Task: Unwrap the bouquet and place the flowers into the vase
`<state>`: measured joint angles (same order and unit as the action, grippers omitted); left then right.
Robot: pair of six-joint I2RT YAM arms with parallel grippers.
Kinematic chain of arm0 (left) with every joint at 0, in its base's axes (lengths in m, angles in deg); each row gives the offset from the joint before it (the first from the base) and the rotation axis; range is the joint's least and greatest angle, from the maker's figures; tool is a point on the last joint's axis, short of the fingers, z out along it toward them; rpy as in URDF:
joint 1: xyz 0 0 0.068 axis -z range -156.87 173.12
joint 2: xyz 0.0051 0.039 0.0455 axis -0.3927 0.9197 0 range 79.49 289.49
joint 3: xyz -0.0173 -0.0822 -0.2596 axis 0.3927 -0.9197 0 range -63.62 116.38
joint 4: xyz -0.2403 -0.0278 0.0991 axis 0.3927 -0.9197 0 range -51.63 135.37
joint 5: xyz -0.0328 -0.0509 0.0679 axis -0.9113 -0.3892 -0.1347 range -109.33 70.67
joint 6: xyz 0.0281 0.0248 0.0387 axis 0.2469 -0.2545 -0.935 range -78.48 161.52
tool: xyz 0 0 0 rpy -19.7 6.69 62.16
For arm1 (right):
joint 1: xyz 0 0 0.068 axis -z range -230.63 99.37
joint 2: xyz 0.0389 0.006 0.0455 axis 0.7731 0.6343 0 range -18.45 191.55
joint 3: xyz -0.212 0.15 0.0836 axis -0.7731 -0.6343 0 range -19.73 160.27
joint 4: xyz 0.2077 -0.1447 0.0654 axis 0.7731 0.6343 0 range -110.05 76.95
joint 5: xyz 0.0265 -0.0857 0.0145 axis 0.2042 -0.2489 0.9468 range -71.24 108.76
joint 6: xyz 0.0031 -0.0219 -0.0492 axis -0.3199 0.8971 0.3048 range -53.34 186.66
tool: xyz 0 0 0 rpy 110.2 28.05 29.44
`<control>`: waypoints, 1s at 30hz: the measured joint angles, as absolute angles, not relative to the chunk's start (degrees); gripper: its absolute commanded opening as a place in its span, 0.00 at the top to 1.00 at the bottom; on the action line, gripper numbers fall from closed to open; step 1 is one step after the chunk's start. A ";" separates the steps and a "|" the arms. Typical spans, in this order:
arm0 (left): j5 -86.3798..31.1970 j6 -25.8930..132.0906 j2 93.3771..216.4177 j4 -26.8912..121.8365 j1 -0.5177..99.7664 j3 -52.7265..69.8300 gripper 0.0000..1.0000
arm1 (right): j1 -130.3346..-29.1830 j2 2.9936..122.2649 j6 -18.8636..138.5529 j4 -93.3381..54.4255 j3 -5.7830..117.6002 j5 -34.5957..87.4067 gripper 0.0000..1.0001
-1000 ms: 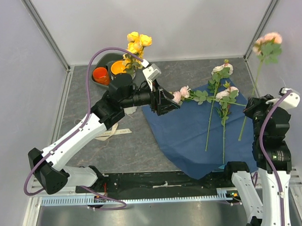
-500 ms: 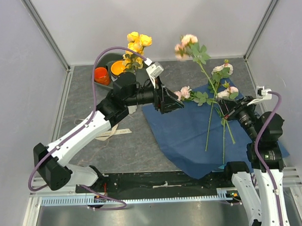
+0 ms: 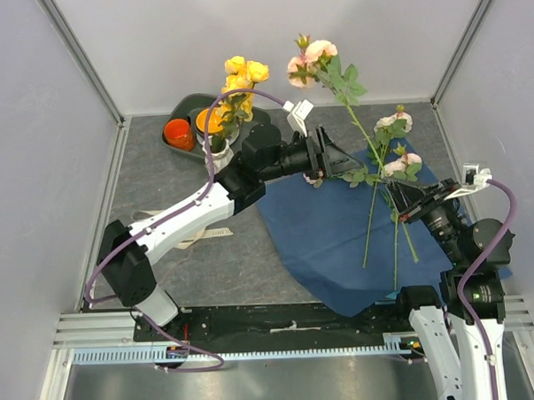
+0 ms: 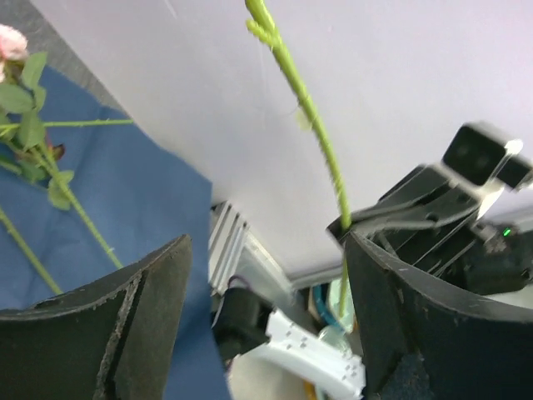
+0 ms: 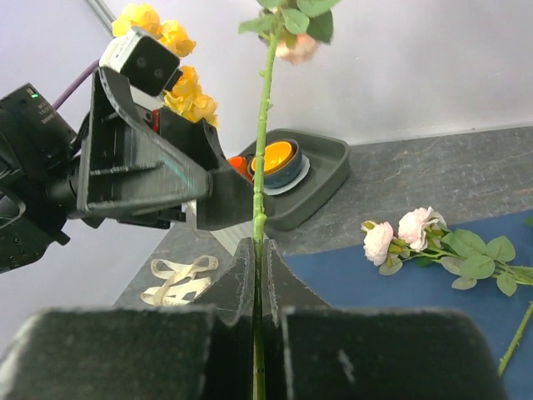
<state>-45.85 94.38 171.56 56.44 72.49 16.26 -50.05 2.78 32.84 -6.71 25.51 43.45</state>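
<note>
My right gripper is shut on the lower stem of a pink flower, which stands tilted up and to the left over the table. The right wrist view shows the stem pinched between the closed fingers. My left gripper is open and reaches to the right, level with that stem. In the left wrist view the stem passes between the spread fingers, close to the right one. The white vase holds yellow flowers. Other pink flowers lie on the flat blue paper.
A dark grey tray with orange bowls sits at the back left beside the vase. The cream ribbon lies loose on the table left of the paper. Enclosure walls stand close on three sides.
The right arm swung its pink flower from the far right to the middle. The left arm reached right toward the stem and its jaws spread wider.
</note>
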 measured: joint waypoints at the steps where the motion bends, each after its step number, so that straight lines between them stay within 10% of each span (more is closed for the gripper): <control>1: -44.35 95.60 172.00 56.75 73.10 17.31 0.22 | -50.05 2.61 32.84 -6.64 25.51 43.47 1.00; 30: -33.42 100.13 180.02 56.99 75.48 33.59 0.91 | -53.05 -4.08 35.66 -3.04 24.11 40.28 1.00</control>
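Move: The right hand already pinches the pink rose stem low down; the free stretch above its fingers lies about 4 cm ahead, 4 cm right and 5 cm above the open left hand, and some 7 cm ahead, 3 cm left and 6 cm above the right hand. From the left hand, the vase is roughly 29 cm left, 7 cm farther out and 18 cm lower; loose roses lie 2 cm ahead, 2 cm left and 25 cm below. Left hand rises 8 cm, forward and right, closing on the stem the right hand holds while easing back. ##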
